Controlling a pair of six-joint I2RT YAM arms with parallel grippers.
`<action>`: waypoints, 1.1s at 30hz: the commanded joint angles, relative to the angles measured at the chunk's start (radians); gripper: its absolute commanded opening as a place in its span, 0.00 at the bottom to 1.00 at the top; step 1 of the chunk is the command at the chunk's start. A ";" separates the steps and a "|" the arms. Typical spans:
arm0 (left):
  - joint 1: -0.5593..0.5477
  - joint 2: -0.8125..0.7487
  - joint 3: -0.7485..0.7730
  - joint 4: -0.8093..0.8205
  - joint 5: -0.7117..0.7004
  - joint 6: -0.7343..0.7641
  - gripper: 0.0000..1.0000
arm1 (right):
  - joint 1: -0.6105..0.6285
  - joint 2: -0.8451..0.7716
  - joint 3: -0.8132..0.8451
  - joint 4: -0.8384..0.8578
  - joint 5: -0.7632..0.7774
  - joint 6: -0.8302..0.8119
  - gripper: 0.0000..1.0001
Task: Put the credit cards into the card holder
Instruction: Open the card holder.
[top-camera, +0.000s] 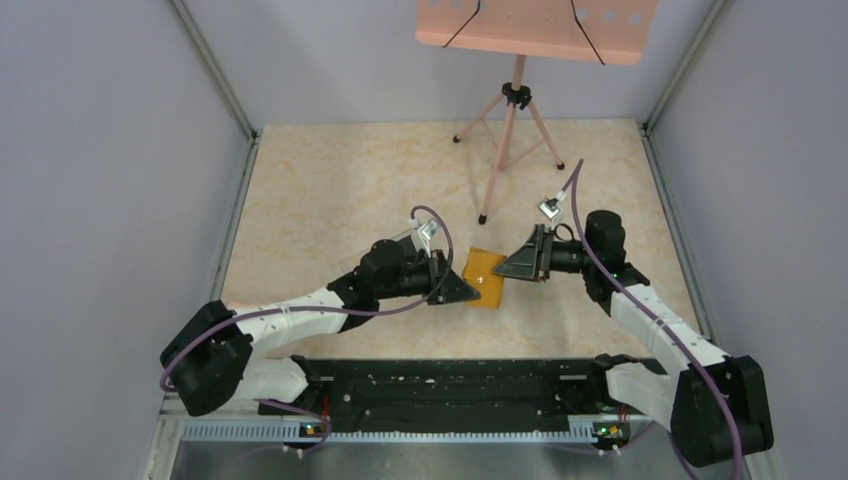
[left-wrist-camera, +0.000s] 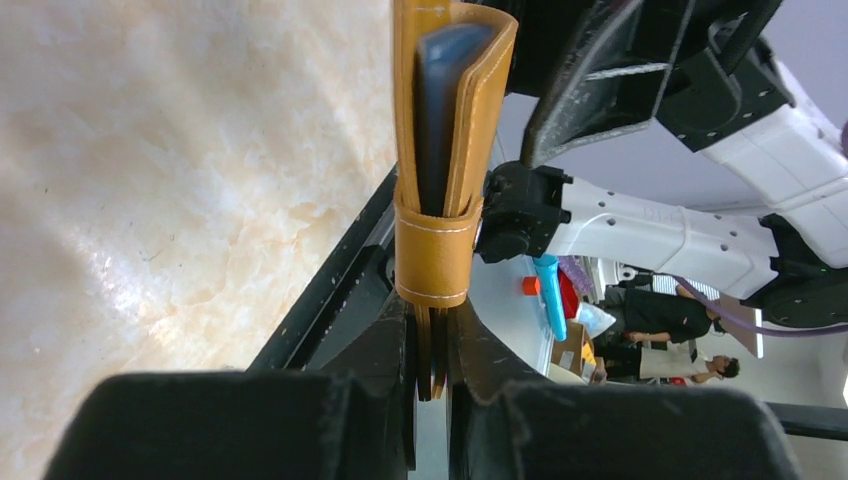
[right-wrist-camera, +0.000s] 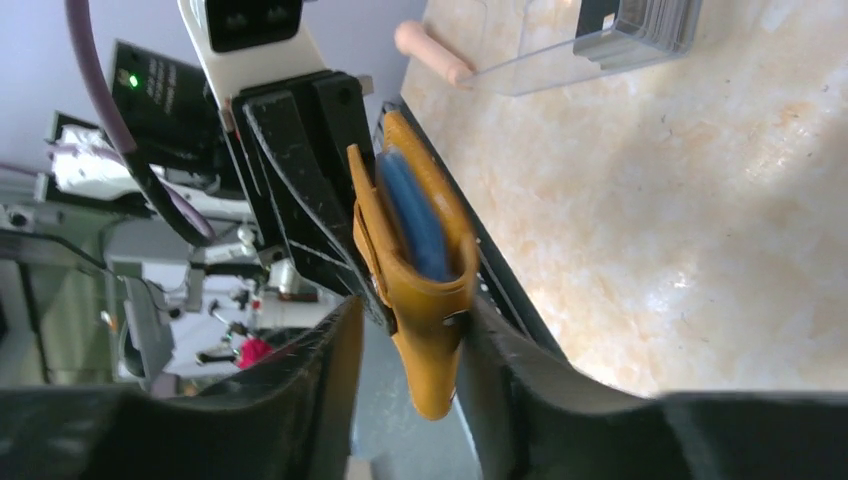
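Note:
The orange-tan card holder (top-camera: 484, 277) hangs in the air between both arms, folded, with blue-grey pockets (left-wrist-camera: 445, 90) showing inside it. My left gripper (top-camera: 466, 289) is shut on its lower edge; in the left wrist view the thin layers are pinched between the fingers (left-wrist-camera: 432, 350). My right gripper (top-camera: 508, 266) stands open around the card holder (right-wrist-camera: 420, 270). The clasp tab (right-wrist-camera: 432, 385) hangs between the jaws against one finger, with a gap on the other side. A grey stack (right-wrist-camera: 635, 25) that looks like credit cards lies in a clear box. No card is in either gripper.
The clear plastic box (right-wrist-camera: 545, 55) lies on the beige table to the left of the card holder. A pink tripod stand (top-camera: 510, 130) stands at the back middle, one foot (right-wrist-camera: 432, 50) near the box. A black rail (top-camera: 450, 385) runs along the near edge. Grey walls close both sides.

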 joint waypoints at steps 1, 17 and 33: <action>-0.004 -0.016 0.001 0.093 0.024 -0.007 0.00 | 0.003 -0.017 0.000 0.145 -0.071 0.055 0.28; -0.095 -0.084 0.278 -0.627 -0.510 0.235 0.54 | 0.058 -0.010 0.183 -0.449 0.301 -0.283 0.00; -0.286 0.311 0.702 -0.989 -0.756 0.334 0.58 | 0.129 -0.003 0.167 -0.472 0.376 -0.228 0.00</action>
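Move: Between the two hands hangs the card holder, its middle some 3 cm ahead and 2 cm to the right of the left hand, at about its height; the left fingers already grip it. From the right hand, whose half-open fingers are already around it, it lies roughly 2 cm back, 2 cm to the left and 1 cm lower. The clear card box is on the table about 12 cm ahead of the left hand, 18 cm to its left and 15 cm below. Finishing its closing, the right gripper pinches the card holder; the left then opens to over half and lets go. The left hand swings forward and up some 4 cm clear of it, then drops about 6 cm, rolling some 40 degrees until its open fingers point steeply down by the snap strap. The right hand keeps its pinch, sinking about 5 cm and tipping its fingers some 20 degrees down. ##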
